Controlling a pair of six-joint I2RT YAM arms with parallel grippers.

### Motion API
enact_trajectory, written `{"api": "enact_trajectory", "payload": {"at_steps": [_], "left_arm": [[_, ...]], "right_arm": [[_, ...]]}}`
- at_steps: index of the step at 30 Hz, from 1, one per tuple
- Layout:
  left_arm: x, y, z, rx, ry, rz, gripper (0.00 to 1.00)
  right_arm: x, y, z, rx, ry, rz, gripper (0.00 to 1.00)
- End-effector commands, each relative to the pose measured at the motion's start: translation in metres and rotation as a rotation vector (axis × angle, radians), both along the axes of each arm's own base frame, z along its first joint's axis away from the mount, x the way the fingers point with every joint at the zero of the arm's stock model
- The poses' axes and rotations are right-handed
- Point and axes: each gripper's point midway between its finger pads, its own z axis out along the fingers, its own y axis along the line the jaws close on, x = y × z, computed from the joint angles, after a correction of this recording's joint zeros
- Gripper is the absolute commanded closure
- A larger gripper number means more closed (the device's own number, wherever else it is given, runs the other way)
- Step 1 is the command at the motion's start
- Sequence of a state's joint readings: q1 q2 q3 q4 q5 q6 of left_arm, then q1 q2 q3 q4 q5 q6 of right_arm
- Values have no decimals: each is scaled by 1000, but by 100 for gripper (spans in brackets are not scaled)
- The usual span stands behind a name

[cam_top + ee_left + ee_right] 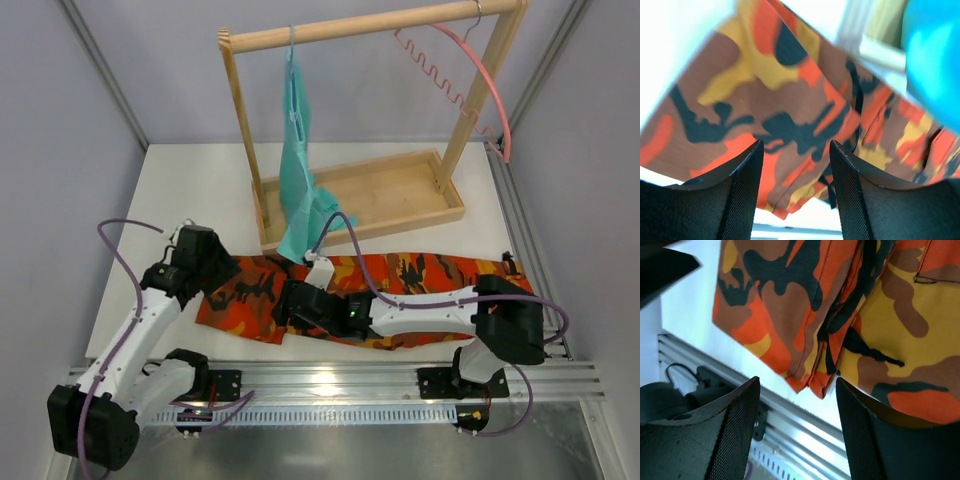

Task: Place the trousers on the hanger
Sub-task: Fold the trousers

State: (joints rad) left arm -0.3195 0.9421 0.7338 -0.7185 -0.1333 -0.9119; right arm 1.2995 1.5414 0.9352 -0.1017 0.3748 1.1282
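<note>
The camouflage trousers (pixel 410 280) lie flat across the near part of the table, left to right. The pink hanger (pixel 478 75) hangs from the wooden rail at the back right, empty. My left gripper (pixel 232 283) hovers over the trousers' left end, open, with the cloth (pixel 790 100) below the gap and nothing between the fingers. My right gripper (pixel 292 304) reaches left over the left part of the trousers, near their front edge (pixel 810 380). It is open and holds nothing.
A wooden rack (pixel 360 205) with a tray base stands at the back. A teal garment (pixel 300 170) hangs from its rail on the left, and its hem hangs above the trousers' back edge. The metal rail (pixel 330 380) runs along the table's near edge.
</note>
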Motion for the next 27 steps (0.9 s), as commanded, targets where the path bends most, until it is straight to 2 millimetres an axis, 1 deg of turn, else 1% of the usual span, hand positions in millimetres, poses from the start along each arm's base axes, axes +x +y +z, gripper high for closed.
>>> {"api": "enact_trajectory", "payload": {"at_steps": [1,2,3,4,6,7,9,11,12,17,23,26,27], "left_arm": [[12,4,21,-66,-56,-36,43],[15,0,28,-92,-60,-53,43],[18,6,29,-90,-57,-35,43],[19,8,29,-88,-47,-37,43],[23,12,26,-102,-18,-29,43],[24,13,24,-106,-14,-26,43],[24,18,21,-117,-8,-12,44],[24,21,20,-122,-14,-2,43],[25,20,20,-136,-24,3,43],[25,26,17,-140,-21,25,43],[26,29,23,-137,-49,35,44],[25,37,25,-108,-60,64,44],[25,39,25,-107,-60,75,43]], "right_arm": [[21,26,12,47,-68,-69,35],[21,27,8,32,-69,-74,34],[22,27,5,24,-72,-88,34],[24,27,-4,1,-76,-103,34],[27,27,-10,-18,-80,-120,33],[28,26,-16,-38,-81,-122,33],[30,29,-18,-49,-84,-129,33],[32,25,-28,-96,-78,-149,33],[34,26,-26,-99,-80,-159,32],[37,26,-36,-130,-68,-181,32],[40,31,-50,-170,-67,-194,32],[41,30,-59,-198,-60,-214,33],[42,32,-60,-198,-51,-218,33]]}}
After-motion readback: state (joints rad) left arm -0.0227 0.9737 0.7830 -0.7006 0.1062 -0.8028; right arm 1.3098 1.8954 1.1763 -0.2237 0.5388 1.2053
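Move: The trousers' folded-over flap lies under both open hands. Its loose edge, with the black drawstring, runs about 4 cm ahead of my right hand, 3 cm to its left and 9 cm below. The flap's near corner is some 3 cm back and directly below in the left-right sense, and the wooden tray's near-left corner about 17 cm ahead and 3 cm left. From my left hand that loose edge is roughly 6 cm back, 9 cm right and 10 cm down. I sink my right hand about 7 cm onto the flap's loose edge, easing some 3 cm forward and a little left as it goes, and roll its left side down by roughly 10 degrees with a slight clockwise turn; the open fingers end astride the edge and drawstring. Meanwhile my left hand, also open, draws off about 3 cm left and 2 cm forward and rises slightly, staying above the flap. ##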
